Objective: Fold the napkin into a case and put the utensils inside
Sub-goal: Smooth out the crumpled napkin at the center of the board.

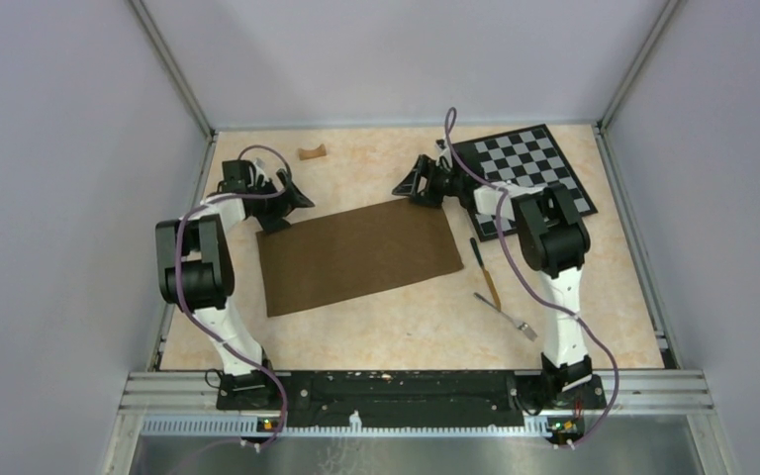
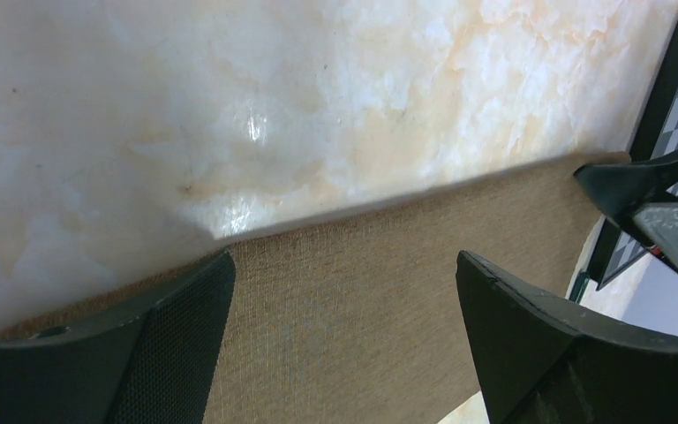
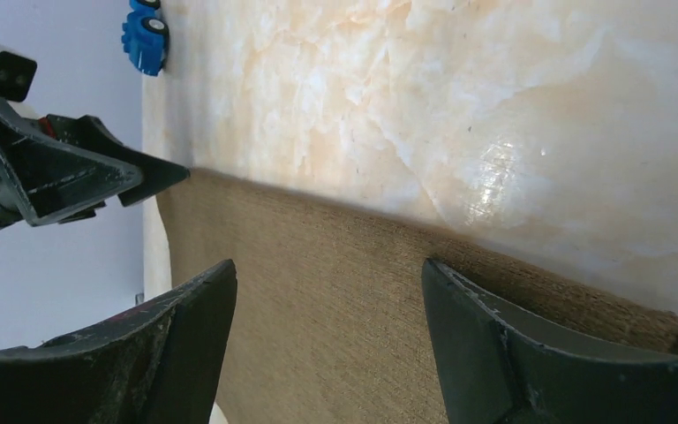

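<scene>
The dark-brown napkin [image 1: 361,255] lies flat on the marble-pattern table as a wide rectangle. My left gripper [image 1: 287,213] hovers open over its far left corner; in the left wrist view the cloth [image 2: 344,327] fills the gap between the spread jaws [image 2: 344,261]. My right gripper [image 1: 411,183] stands open over the far right corner, cloth [image 3: 335,344] showing between its jaws [image 3: 328,269]. Neither holds anything. The knife [image 1: 485,272] and the silver fork [image 1: 507,317] lie on the table right of the napkin, next to the right arm.
A checkerboard [image 1: 529,173] lies at the far right, just behind the right gripper. A small tan piece [image 1: 311,151] sits near the back wall. A blue toothed block [image 3: 146,40] shows at the table's edge in the right wrist view. Walls enclose three sides.
</scene>
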Robot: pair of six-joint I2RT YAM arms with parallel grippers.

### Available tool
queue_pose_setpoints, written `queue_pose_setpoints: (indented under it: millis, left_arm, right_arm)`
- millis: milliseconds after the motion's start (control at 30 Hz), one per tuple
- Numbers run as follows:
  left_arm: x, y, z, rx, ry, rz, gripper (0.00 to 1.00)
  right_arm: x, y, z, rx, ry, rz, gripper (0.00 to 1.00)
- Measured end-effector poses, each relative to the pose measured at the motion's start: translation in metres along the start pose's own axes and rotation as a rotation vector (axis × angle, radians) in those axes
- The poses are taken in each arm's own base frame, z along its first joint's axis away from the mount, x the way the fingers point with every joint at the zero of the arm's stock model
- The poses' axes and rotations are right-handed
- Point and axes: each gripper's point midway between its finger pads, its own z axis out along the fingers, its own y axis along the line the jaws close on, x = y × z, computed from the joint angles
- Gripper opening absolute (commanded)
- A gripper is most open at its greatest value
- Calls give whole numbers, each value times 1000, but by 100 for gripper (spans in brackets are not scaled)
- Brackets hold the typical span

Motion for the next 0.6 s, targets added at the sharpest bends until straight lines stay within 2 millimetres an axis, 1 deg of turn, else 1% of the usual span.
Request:
queue_pose_setpoints:
  millis: [67,200,300,367,433,467,533,600]
  left_arm:
    - [1,-1,-6,-8,8,12,99]
    - [-4,0,-19,-33,-5,25,99]
    - [-12,15,-27,-69,-27,1,99]
    - [-14,33,-31,-111,-41,-22,99]
    - [-13,49,-34,-150,-46,-45,99]
    - [-11,57,-35,-173,-44,-57,99]
    - [-12,64,-37,-187,-46,-72,99]
    - [-14,67,-37,-203,-55,-70,99]
  right_arm:
    - [-5,0,-5,7,-6,0,76]
    - [-6,14,-6,-41,-2,10,76]
    - [-6,19,-8,-63,8,23,76]
    - [-7,18,-9,-73,4,26,76]
    - [-10,12,-12,-68,-2,32,76]
    - [-12,5,-14,-60,-6,34,76]
    - [-16,-12,-18,-28,-15,39,76]
    - [-15,-25,-21,-4,-4,42,76]
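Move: I have both open hands low at the napkin's far folded edge. From my left hand, the napkin's far left corner lies about 8 cm to the left and 4 cm back, just below. The blue toy is some 10 cm left and 7 cm ahead, the wooden block about 14 cm ahead and 5 cm right. From my right hand, the far right corner is roughly 6 cm right and 1 cm ahead, with the chessboard's middle some 25 cm right and 4 cm ahead. I part my hands for another outward stroke. My left hand lifts a little over 1 cm, swings about 7 cm left and slightly back, turning a little counter-clockwise, and sinks to the napkin's far left corner. My right hand rises 2 cm almost in place, then comes back down while sliding right, about 3.5 cm in all, towards its corner; both stay open. ##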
